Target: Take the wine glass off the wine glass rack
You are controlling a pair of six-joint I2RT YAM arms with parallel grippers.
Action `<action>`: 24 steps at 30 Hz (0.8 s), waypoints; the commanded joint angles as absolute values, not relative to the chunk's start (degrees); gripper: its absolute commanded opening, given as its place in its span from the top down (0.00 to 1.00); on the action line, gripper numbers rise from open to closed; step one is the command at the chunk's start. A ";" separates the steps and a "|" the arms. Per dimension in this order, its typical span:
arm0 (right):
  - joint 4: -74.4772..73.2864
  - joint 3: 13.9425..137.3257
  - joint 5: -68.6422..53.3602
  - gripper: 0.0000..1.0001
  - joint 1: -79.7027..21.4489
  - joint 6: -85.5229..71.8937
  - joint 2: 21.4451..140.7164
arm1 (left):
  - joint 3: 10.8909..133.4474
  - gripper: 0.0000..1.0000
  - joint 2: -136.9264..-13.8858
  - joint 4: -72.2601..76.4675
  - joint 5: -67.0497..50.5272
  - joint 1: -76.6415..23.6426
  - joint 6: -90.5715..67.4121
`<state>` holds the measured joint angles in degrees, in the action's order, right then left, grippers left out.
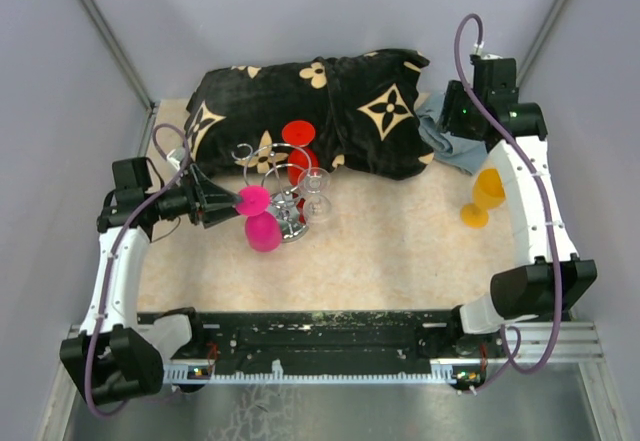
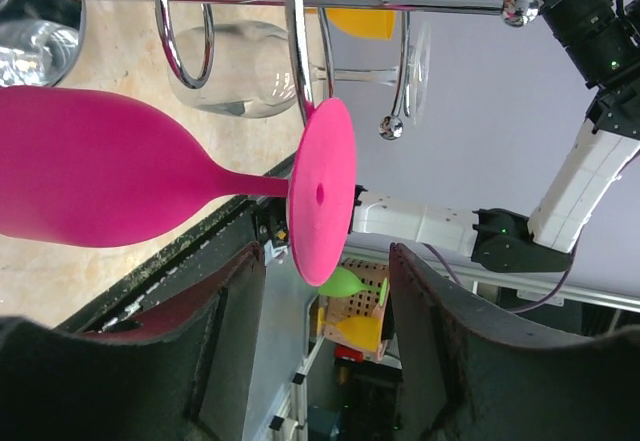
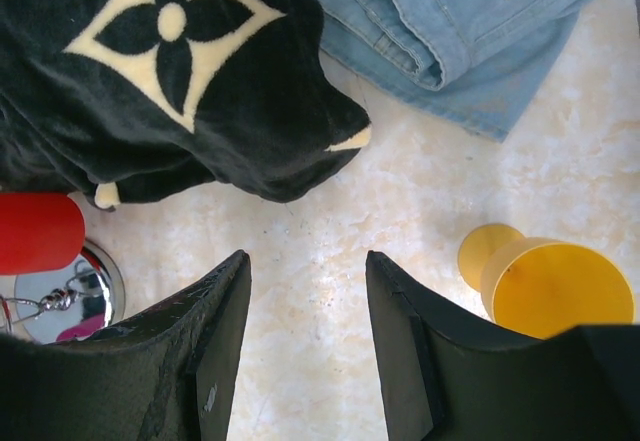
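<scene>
The chrome wine glass rack (image 1: 287, 204) stands left of centre on its mirrored disc base. A pink wine glass (image 1: 261, 223) hangs upside down from it, next to a red glass (image 1: 298, 144) and a clear glass (image 1: 316, 194). My left gripper (image 1: 232, 201) is open just left of the pink foot. In the left wrist view the pink foot disc (image 2: 322, 191) hangs on the rack's wire (image 2: 298, 51), and its edge reaches between my open fingers (image 2: 420, 301) without touching them. My right gripper (image 1: 456, 111) is open and empty, high at the back right.
A yellow glass (image 1: 485, 197) stands upright on the table at the right, also in the right wrist view (image 3: 555, 296). A black patterned blanket (image 1: 320, 111) lies across the back, with folded jeans (image 3: 470, 21) beside it. The rack's mirrored base (image 3: 70, 301) shows at the lower left there.
</scene>
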<state>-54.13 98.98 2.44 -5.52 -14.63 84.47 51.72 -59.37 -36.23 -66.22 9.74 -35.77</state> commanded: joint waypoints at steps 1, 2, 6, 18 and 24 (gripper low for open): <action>-52.14 99.02 2.71 0.50 -5.98 -14.06 81.66 | 50.56 0.42 -59.88 -35.20 -68.77 9.78 -36.09; -52.20 99.02 2.75 0.50 -5.98 -14.06 81.53 | 50.47 0.43 -59.79 -35.26 -68.84 9.76 -36.02; -52.12 98.84 2.98 0.50 -5.97 -14.06 81.13 | 50.00 0.50 -59.58 -35.75 -69.55 9.76 -36.31; -51.67 97.38 3.37 0.50 -5.97 -14.33 79.80 | 48.34 0.79 -59.07 -35.01 -71.53 9.76 -37.53; -51.85 96.57 3.82 0.50 -5.98 -13.82 79.20 | 48.78 1.00 -59.06 -36.56 -72.63 9.79 -36.92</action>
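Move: The foot of the pink wine glass, which hangs foot-up on the rack, is about 3 cm to the right of my left hand and 2 cm ahead, level with it. The rack's middle is some 8 cm ahead, 7 cm right and 9 cm lower. The clear glass hangs about 14 cm right and 5 cm ahead, the red glass 11 cm right and 14 cm ahead, both roughly 7 cm lower. From my right hand the pink foot lies about 35 cm left, 15 cm back and 5 cm lower. I shut my left fingers from a bit over half open, pinching the pink glass's foot by its near rim, on the back-left side. As they close, my left hand stays beside the rack and only eases about 1 cm back and slightly down, the wrist tilting some 5 degrees. ##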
